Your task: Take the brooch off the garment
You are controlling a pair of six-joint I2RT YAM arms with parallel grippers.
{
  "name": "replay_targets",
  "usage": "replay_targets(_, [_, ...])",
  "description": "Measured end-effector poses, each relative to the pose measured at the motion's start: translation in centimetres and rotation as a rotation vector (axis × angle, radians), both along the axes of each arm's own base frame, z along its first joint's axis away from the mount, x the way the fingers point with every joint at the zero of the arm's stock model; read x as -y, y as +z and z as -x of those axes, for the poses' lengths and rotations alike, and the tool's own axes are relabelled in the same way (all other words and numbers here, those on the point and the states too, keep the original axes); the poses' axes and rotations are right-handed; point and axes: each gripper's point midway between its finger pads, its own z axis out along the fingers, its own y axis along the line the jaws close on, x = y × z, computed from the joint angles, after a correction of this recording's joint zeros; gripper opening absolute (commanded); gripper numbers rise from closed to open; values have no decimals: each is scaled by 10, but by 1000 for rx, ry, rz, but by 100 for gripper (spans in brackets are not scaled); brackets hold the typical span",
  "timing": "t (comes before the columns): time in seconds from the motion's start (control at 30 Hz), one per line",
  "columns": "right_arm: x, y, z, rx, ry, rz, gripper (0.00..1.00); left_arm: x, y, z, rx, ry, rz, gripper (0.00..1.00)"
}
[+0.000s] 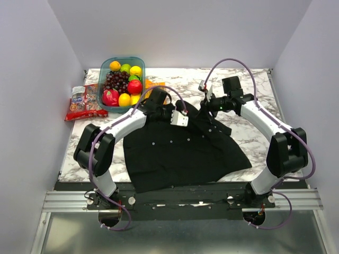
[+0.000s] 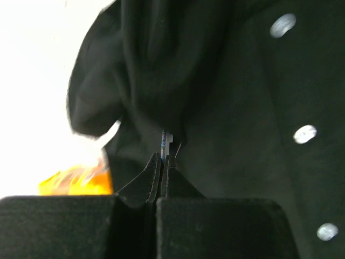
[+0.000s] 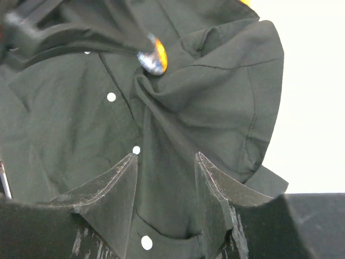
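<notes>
The garment [image 1: 180,148] is a black shirt spread over the middle of the table, with small white buttons [image 2: 305,134] down its front. My left gripper [image 2: 163,156] is shut on the brooch [image 2: 165,141], seen edge-on as a thin silvery sliver. In the right wrist view the brooch [image 3: 153,56] is a small shiny disc with a yellow rim, and the cloth [image 3: 205,108] bunches in folds toward it. My right gripper [image 3: 164,159] hovers open just above the shirt, a little short of the brooch, holding nothing. From above, the left gripper [image 1: 183,115] and right gripper [image 1: 210,105] meet over the shirt's collar end.
A teal tub of fruit [image 1: 104,67] stands at the back left, with a red snack packet [image 1: 85,103] beside it and an orange packet [image 1: 153,84] behind the shirt. Marble tabletop [image 1: 249,90] shows to the right of the shirt.
</notes>
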Motion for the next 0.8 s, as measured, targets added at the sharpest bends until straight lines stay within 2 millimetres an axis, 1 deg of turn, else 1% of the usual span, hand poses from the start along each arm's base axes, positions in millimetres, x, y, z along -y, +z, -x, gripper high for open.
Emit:
replay_targets(0.03, [0, 2, 0, 6, -2, -1, 55, -4, 4, -5, 9, 25, -12, 0])
replay_targets(0.07, [1, 5, 1, 11, -5, -2, 55, -7, 12, -13, 15, 56, -5, 0])
replay_targets(0.13, [1, 11, 1, 22, -11, -6, 55, -11, 34, -29, 14, 124, 40, 0])
replay_targets(0.23, [1, 21, 3, 32, -21, -20, 55, -25, 86, -58, -25, 274, 207, 0])
replay_targets(0.3, [1, 27, 3, 33, -28, -30, 55, -33, 108, -63, -82, 340, 310, 0])
replay_targets(0.33, [-1, 33, 2, 30, -35, -42, 54, -38, 121, -64, -140, 377, 397, 0])
replay_targets(0.37, [-2, 35, 1, 29, -36, -48, 53, -41, 133, -63, -196, 399, 476, 0])
replay_targets(0.43, [-7, 48, -3, 18, -41, -83, 52, -41, 151, -60, -307, 423, 623, 0])
replay_targets(0.5, [-17, 68, -8, 14, -22, -138, 51, -33, 165, -54, -391, 404, 736, 0])
replay_targets(0.53, [-23, 80, -12, 11, -9, -177, 51, -25, 173, -48, -464, 382, 805, 0])
replay_targets(0.6, [-34, 100, -19, 10, 13, -242, 51, -13, 183, -38, -577, 337, 890, 0])
replay_targets(0.7, [-46, 124, -29, -3, 37, -324, 51, 3, 205, -28, -715, 248, 984, 0])
replay_targets(0.8, [-53, 134, -33, -21, 55, -372, 50, 8, 215, -19, -787, 195, 1009, 0])
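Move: The shut left fingers already hold the brooch, low at the garment's collar; the open right fingers it is taken towards are about 10 cm to the left hand's right, 1 cm back and 4 cm higher. The nearest white button lies roughly 12 cm back and 3 cm right of the left hand, the orange bag 8 cm ahead and 12 cm left, both some 8 cm below. From the right hand the brooch is about 9 cm left, 1 cm ahead and 5 cm below. Keeping its pinch on the brooch, the left hand lifts it about 22 cm away from the garment, swinging some 6 cm forward early on and then most of the way back, while the wrist rolls and tips up until the fingers point level to the right, at the right gripper. The right hand, empty and still half open, rises more slowly at first, then climbs to about 13 cm while moving some 5 cm left and a little forward towards the brooch, its fingers tilting up some 20 degrees. ##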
